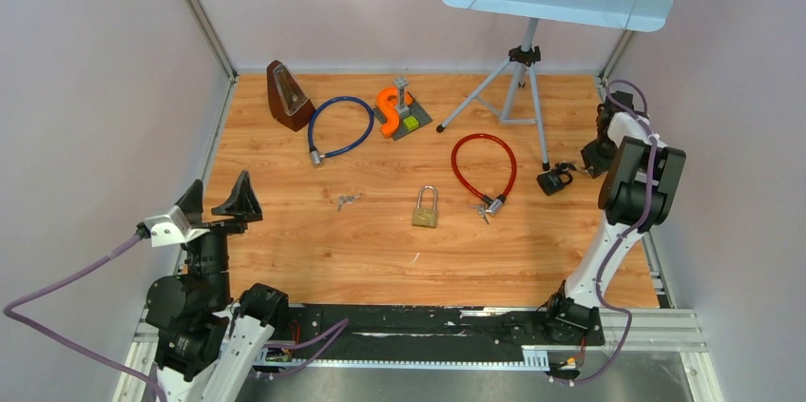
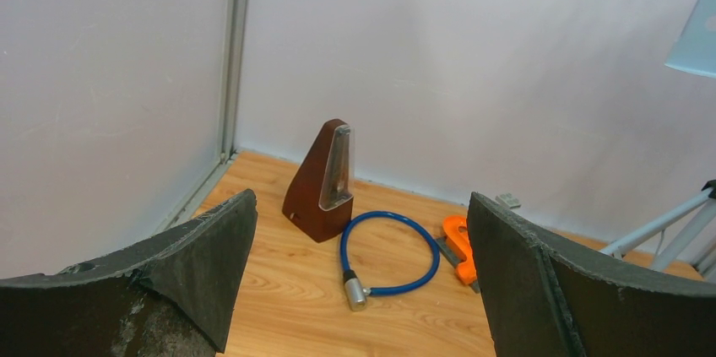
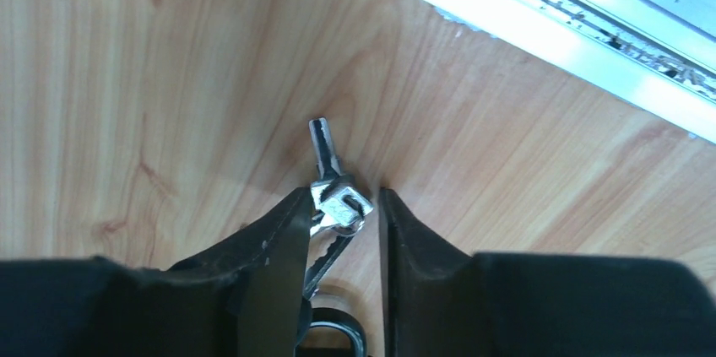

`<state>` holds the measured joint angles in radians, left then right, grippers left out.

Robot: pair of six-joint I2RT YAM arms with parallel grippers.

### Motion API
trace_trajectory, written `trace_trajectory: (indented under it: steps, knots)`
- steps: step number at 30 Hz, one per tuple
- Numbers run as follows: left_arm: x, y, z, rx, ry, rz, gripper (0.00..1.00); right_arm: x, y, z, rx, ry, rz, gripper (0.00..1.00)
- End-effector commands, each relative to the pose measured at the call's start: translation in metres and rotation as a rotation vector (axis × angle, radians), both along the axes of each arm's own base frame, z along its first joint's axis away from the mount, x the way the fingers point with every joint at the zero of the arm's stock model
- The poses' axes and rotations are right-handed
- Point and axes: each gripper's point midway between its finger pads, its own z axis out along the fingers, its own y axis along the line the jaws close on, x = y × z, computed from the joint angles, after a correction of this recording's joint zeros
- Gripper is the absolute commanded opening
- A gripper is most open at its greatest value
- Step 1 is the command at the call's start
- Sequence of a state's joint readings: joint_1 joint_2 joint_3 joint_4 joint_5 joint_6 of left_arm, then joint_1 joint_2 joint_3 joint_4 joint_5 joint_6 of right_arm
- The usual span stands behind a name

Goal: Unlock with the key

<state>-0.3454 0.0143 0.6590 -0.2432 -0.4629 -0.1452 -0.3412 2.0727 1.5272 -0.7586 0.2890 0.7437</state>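
A small bunch of silver keys (image 3: 325, 150) on a ring lies on the wooden table by the right edge rail. My right gripper (image 3: 342, 198) straddles it with the jaws narrowed. The left finger (image 3: 283, 226) touches the bunch and the right finger (image 3: 401, 230) stands a small gap away. Just left of the keys shows the shackle of a black padlock (image 3: 336, 333), which lies beside the right gripper (image 1: 594, 157) as the black padlock (image 1: 554, 180) in the top view. My left gripper (image 1: 219, 202) hovers open at the near left, empty.
A brass padlock (image 1: 425, 209) lies mid-table, with loose keys (image 1: 349, 200) to its left. A red cable lock (image 1: 485, 169), a blue cable lock (image 1: 339, 128), a metronome (image 1: 288, 96), an orange clamp block (image 1: 394, 109) and a music stand tripod (image 1: 518, 79) sit farther back.
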Motion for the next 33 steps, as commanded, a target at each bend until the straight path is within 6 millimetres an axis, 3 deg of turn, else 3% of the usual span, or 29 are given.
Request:
trace_trajectory:
  steps: [1,4,11,18,24,29,33]
  knots:
    - [0.0,0.002,0.004,0.009,-0.017,0.015,1.0,-0.007,0.001,0.005,0.018,-0.022,-0.037,0.26]
    - [-0.001,0.002,0.004,0.009,-0.019,0.013,1.0,-0.011,0.003,0.011,0.021,-0.03,-0.033,0.13]
    - [-0.001,0.003,0.004,0.011,-0.02,0.016,1.0,-0.027,0.013,0.038,0.024,-0.083,-0.028,0.01]
    - [-0.002,0.0,0.005,0.008,-0.023,0.0,1.0,-0.053,0.04,0.065,0.013,-0.123,0.033,0.0]
    - [-0.001,-0.007,0.007,0.015,-0.035,-0.038,1.0,-0.067,0.087,0.095,0.024,-0.215,0.194,0.0]
    - [0.003,-0.015,0.006,0.026,-0.023,-0.072,1.0,-0.073,0.147,0.13,0.015,-0.35,0.441,0.0]
    - [0.011,-0.025,0.005,0.045,0.0,-0.113,1.0,-0.083,0.2,0.141,0.062,-0.416,0.624,0.0]
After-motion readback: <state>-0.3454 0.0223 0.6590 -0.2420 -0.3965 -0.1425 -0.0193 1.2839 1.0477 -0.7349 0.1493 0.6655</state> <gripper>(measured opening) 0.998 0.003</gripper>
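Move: The keys lie practically at the right hand, between its open fingertips and about 1 cm down. Roughly 9 cm to their left and 3 cm nearer the robot is the black padlock; the tripod foot stands some 12 cm left of the keys, 1 cm farther out. The red cable lock's loop centres about 29 cm left, 2 cm farther out. From the left hand, the keys are some 95 cm right, 23 ahead and 36 below. The right fingers shut on the keys, draw back about 8 cm, then sweep left some 16, rising. ##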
